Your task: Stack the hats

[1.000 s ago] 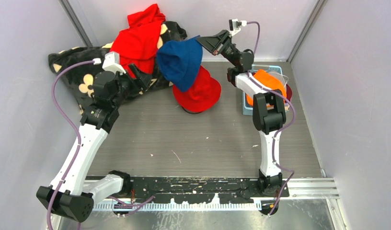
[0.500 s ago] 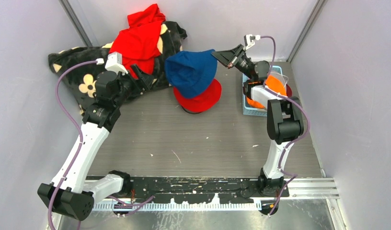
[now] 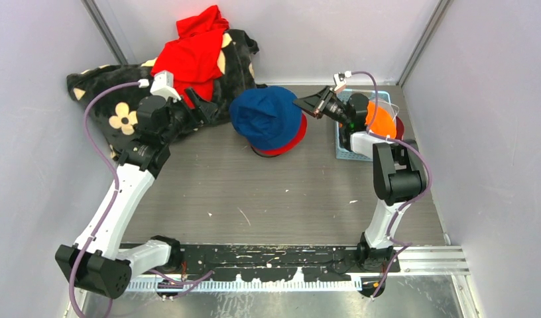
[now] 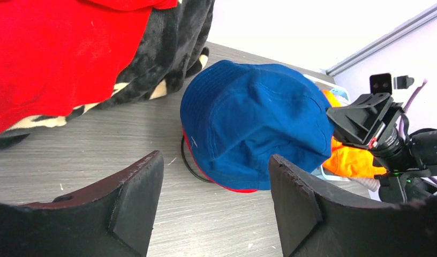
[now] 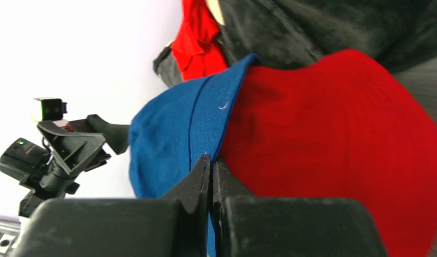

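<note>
The blue hat [image 3: 266,118] lies over the red hat [image 3: 293,140], whose brim shows only as a thin rim beneath it. My right gripper [image 3: 298,103] is shut on the blue hat's [image 5: 168,134] brim at its right edge, with the red hat [image 5: 334,155] just behind the fingertips [image 5: 204,170]. My left gripper [image 3: 203,109] stands open to the left of the stack, apart from it and empty. From the left wrist, the blue hat [image 4: 254,123] sits beyond the open gripper [image 4: 216,203]. An orange hat [image 3: 380,121] rests in a basket on the right.
The blue basket [image 3: 343,151] stands at the back right, with a maroon edge [image 3: 400,127] beside the orange hat. A black flowered blanket [image 3: 115,109] and a bright red garment [image 3: 188,56] are heaped at the back left, close to my left gripper. Walls enclose three sides.
My right gripper has carried the blue hat rightward and down onto the red hat, now almost covering it. The left gripper stayed open and shifted slightly.
</note>
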`<state>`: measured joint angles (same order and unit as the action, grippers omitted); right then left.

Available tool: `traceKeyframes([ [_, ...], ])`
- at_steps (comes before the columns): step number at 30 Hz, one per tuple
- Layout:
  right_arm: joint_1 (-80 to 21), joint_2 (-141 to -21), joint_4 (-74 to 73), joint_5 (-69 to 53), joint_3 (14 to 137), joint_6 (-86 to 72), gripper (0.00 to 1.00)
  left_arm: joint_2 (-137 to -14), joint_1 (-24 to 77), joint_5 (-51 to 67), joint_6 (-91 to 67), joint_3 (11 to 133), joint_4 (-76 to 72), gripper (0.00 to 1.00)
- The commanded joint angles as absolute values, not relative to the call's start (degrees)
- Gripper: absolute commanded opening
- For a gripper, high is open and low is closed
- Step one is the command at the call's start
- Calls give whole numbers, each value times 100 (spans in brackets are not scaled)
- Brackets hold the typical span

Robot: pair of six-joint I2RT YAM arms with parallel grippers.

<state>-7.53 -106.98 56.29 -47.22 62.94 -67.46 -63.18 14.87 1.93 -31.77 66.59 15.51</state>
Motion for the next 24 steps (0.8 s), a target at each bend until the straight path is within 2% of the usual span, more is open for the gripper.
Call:
traceKeyframes([
  [1,-525,-10334,5313,-4667,6146,-6179,1,-6474,1454,455,-3330,6685,916,72],
  [7,-303,-10567,5252,-4672,6249,-6197,1,-6785,1504,578,-3375,6700,564,70],
  [16,-291,-11173,4556,-4610,7062,-6041,1,-7232,1586,716,-3480,6801,276,70],
  [24,-295,-11443,3085,-4380,7737,-5364,1,-7790,1684,802,-3498,6904,115,69],
])
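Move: The right hand still pinches the blue hat's right-hand brim; the red hat on the wire stand, which the blue one is to cover, lies about 8 cm to its left, 3 cm back and 8 cm below. The basket stands some 27 cm to its right, 6 cm farther out and 20 cm lower. From the open left hand the blue hat is about 8 cm ahead, 17 cm right and 13 cm below; the patterned pillow lies roughly 20 cm ahead, 18 cm left and 22 cm below. Drawing the held brim rightward and down first, then forward and farther down, the right hand ends about 5 cm forward, 5 cm lower and 4 cm right, fingers shut and tipping down slightly, to bring the blue hat over the red one. The left hand comes in forward, right and down, about 8 cm in all, towards the blue hat, fingers kept wide open and touching nothing. ##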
